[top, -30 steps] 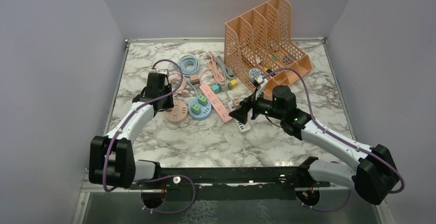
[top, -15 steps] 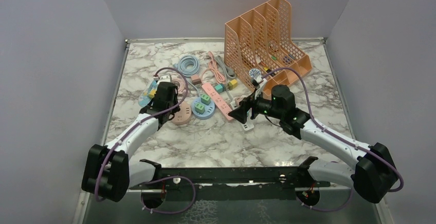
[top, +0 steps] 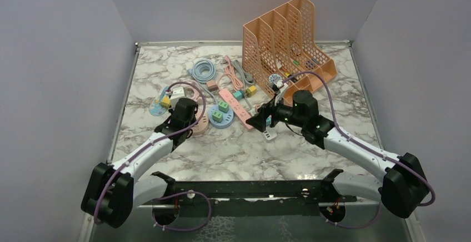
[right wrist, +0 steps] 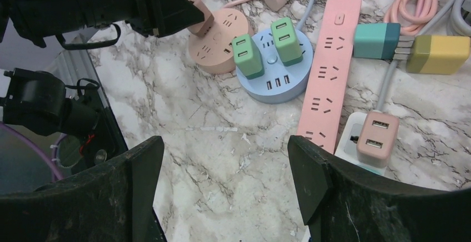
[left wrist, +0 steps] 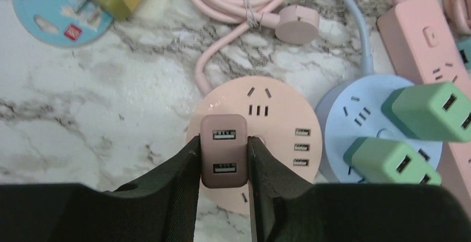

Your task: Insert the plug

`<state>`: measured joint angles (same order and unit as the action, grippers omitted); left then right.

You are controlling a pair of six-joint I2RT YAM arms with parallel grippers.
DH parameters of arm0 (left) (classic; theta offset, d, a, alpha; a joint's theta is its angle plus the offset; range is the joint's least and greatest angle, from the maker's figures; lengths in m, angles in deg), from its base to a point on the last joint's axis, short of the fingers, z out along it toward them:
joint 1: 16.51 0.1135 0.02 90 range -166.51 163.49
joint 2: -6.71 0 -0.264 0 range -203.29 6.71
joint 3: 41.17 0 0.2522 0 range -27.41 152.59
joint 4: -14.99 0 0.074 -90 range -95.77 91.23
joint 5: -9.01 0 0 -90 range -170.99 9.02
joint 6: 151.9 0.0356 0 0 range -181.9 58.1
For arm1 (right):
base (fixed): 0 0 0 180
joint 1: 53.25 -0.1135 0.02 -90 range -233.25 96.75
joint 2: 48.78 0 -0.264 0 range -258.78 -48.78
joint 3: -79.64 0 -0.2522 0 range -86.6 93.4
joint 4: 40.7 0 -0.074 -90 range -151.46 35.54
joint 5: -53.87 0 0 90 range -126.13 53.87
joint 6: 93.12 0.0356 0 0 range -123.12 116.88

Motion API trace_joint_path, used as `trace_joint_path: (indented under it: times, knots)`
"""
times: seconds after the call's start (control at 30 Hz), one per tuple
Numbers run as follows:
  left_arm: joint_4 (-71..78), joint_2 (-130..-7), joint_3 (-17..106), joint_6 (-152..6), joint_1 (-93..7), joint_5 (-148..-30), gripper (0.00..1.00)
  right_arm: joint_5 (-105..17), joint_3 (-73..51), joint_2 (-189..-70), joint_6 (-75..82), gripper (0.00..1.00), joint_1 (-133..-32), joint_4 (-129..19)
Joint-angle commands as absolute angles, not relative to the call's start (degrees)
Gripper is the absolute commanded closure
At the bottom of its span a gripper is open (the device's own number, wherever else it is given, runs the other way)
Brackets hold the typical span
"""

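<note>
A dusty-pink two-port USB plug [left wrist: 224, 152] is pinched between the black fingers of my left gripper [left wrist: 224, 140], which is shut on it. The plug hangs over the left part of the round pink socket hub [left wrist: 280, 125]. In the right wrist view the plug [right wrist: 201, 14] leans over the hub's [right wrist: 219, 48] far-left edge, and its pins are hidden. From above, the left gripper [top: 188, 123] sits at the hub [top: 201, 123]. My right gripper [right wrist: 225, 159] is open over bare marble, holding nothing, and from above it [top: 256, 121] is just right of the long pink strip [top: 237, 109].
A round blue hub [left wrist: 355, 106] with two green plugs sits beside the pink one. The pink strip [right wrist: 329, 70] and a white strip with a pink charger [right wrist: 377, 135] lie to the right; teal [right wrist: 376, 39] and yellow [right wrist: 442, 53] plugs, coiled cables [top: 204, 70] and an orange file rack [top: 289, 36] lie behind.
My left arm swung from the back left toward the near right, carrying the plug over the round pink hub. The right arm barely moved.
</note>
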<state>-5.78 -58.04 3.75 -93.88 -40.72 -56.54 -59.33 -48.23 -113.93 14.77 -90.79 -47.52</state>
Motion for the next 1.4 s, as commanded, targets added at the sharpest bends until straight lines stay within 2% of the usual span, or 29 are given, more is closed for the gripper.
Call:
trace_joint_path:
  times: [0.0,0.23,0.53,0.6,0.83,0.97,1.07,1.37]
  knots:
    - [-14.26,-54.57,-3.39,-104.71,-44.08,-60.88,1.00,-59.60,-46.47,-114.83,15.74,0.18,-90.96,-45.73]
    - [-13.85,-48.84,-6.15,-105.05,-44.81,-59.33,0.99,-59.96,-45.92,-115.74,16.13,0.18,-90.96,-45.17]
    - [-17.13,-61.63,0.03,-103.20,-44.81,-59.57,0.98,-58.75,-45.24,-116.23,16.54,0.18,-90.96,-45.53]
    - [-20.11,-63.88,2.43,-103.72,-44.82,-58.76,0.91,-58.18,-45.16,-116.24,16.68,0.18,-90.94,-45.72]
    - [-26.03,-63.79,10.48,-100.56,-44.67,-61.65,0.53,-57.14,-44.86,-116.11,16.87,0.18,-91.01,-46.02]
    - [-28.29,-64.57,14.77,-98.96,-44.26,-63.78,0.41,-56.98,-44.77,-115.95,16.82,0.18,-90.96,-46.10]
    - [-29.96,-64.94,16.35,-98.94,-43.62,-63.26,0.37,-56.60,-45.00,-115.47,16.78,0.18,-90.96,-46.31]
    - [-30.19,-65.20,19.11,-95.50,-36.97,-70.43,0.37,-55.47,-45.86,-114.35,16.14,0.18,-90.90,-46.41]
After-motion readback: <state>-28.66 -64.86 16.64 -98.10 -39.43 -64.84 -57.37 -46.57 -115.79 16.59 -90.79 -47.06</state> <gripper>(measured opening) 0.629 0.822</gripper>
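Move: The left hand already holds the brown plug on the peach round strip, whose middle lies about 3 cm to its right, 1 cm ahead and 4 cm below. The blue round strip sits some 13 cm right and 3 cm ahead, the yellow plug about 10 cm ahead and 10 cm left, and the pink round plug end about 10 cm ahead, 5 cm right. From the right hand, the brown plug is about 25 cm left, 7 cm ahead and 12 cm below. Keeping its pinch on the brown plug on the peach strip, the left hand works back about 3 cm and slightly down, rolling a little, then forward again some 2 cm. Its fingers then open and let go while it eases back 2 cm, dips and tips its tips nearly 20 degrees further down, finally rising about 1.5 cm and edging left, still astride the plug. ##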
